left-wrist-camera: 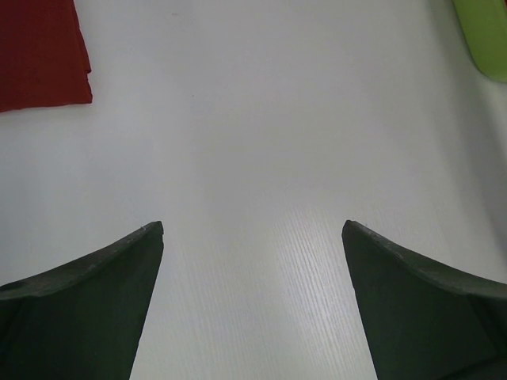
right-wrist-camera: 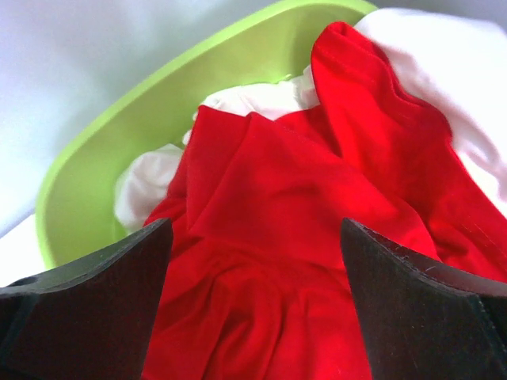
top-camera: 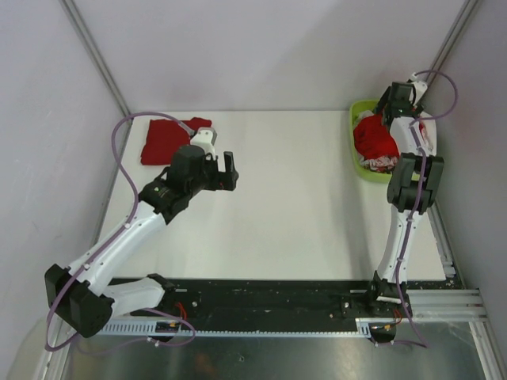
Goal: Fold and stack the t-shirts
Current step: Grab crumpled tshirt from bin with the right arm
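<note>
A plain darker red t-shirt (top-camera: 165, 140) lies folded flat at the table's far left; its corner (left-wrist-camera: 40, 55) shows in the left wrist view. My left gripper (top-camera: 230, 170) (left-wrist-camera: 253, 229) hangs open to the right of it, over bare table with nothing between its fingers. The bright red t-shirt (top-camera: 374, 136) (right-wrist-camera: 277, 206) sits crumpled in the lime-green basket (top-camera: 356, 119) at the far right. My right gripper (top-camera: 386, 107) (right-wrist-camera: 255, 226) hovers open just above that shirt, its fingers either side of a red fold and closed on nothing. A red-and-white pattern shows on the cloth at the basket's near end.
White cloth (right-wrist-camera: 444, 71) lies mixed with the red shirt inside the basket (right-wrist-camera: 119, 150). The basket's edge (left-wrist-camera: 483, 36) shows at the top right of the left wrist view. Grey walls close in the table (top-camera: 301, 198) at the back and sides.
</note>
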Robot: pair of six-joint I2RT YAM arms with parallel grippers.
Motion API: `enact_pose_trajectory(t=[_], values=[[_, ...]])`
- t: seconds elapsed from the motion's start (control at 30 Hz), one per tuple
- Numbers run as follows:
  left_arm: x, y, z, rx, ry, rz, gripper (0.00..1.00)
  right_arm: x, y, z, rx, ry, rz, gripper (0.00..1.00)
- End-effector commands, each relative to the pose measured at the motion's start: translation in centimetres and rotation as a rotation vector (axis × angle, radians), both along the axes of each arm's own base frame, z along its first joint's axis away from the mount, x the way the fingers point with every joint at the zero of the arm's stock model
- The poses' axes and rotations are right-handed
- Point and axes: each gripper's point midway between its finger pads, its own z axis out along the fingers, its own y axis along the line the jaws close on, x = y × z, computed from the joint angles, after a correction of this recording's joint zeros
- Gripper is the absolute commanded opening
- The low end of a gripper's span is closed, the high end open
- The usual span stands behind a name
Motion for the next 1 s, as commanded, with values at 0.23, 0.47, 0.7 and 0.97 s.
enact_pose_trajectory(t=[0.23,0.47,0.7,0.97], values=[[0.8,0.5,-0.5,0.006,0.009,-0.002,0.99,2.0,-1.7,-2.3,-0.051,0.036,-0.032,0.72],[0.9,0.5,-0.6,-0.003,0.018,0.000,0.99,0.6,-3.4,-0.2,-0.058,0.034,-0.098,0.05],[0.9,0.8,-0.2,-0.004,0.003,0.007,0.99,-2.2,-3.5,8.6,-0.084,-0.060,-0.153,0.00],[0.9,0.9,-0.1,0.001,-0.001,0.001,0.99,-8.8,-0.2,22.2,-0.080,-0.267,-0.127,0.00]])
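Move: The crumpled red t-shirt lies under the open right gripper; its middle is some 5 cm back, 3 cm left and 6 cm below. The green bin holding it is centred about 8 cm back, 4 cm left and 8 cm below the hand; the white cloth lies roughly 7 cm right, 1 cm back and 5 cm below. From the left gripper, the red shirt is about 24 cm ahead, 50 cm right and 15 cm below. Sink the open right gripper about 5 cm and slightly forward into the red shirt in the bin, then shut the fingers fully to pinch a fold near the bin's far end. Keep the pinch and pull up with growing speed, some 13 cm from the lowest point, drawing back about 5 cm on the way. ##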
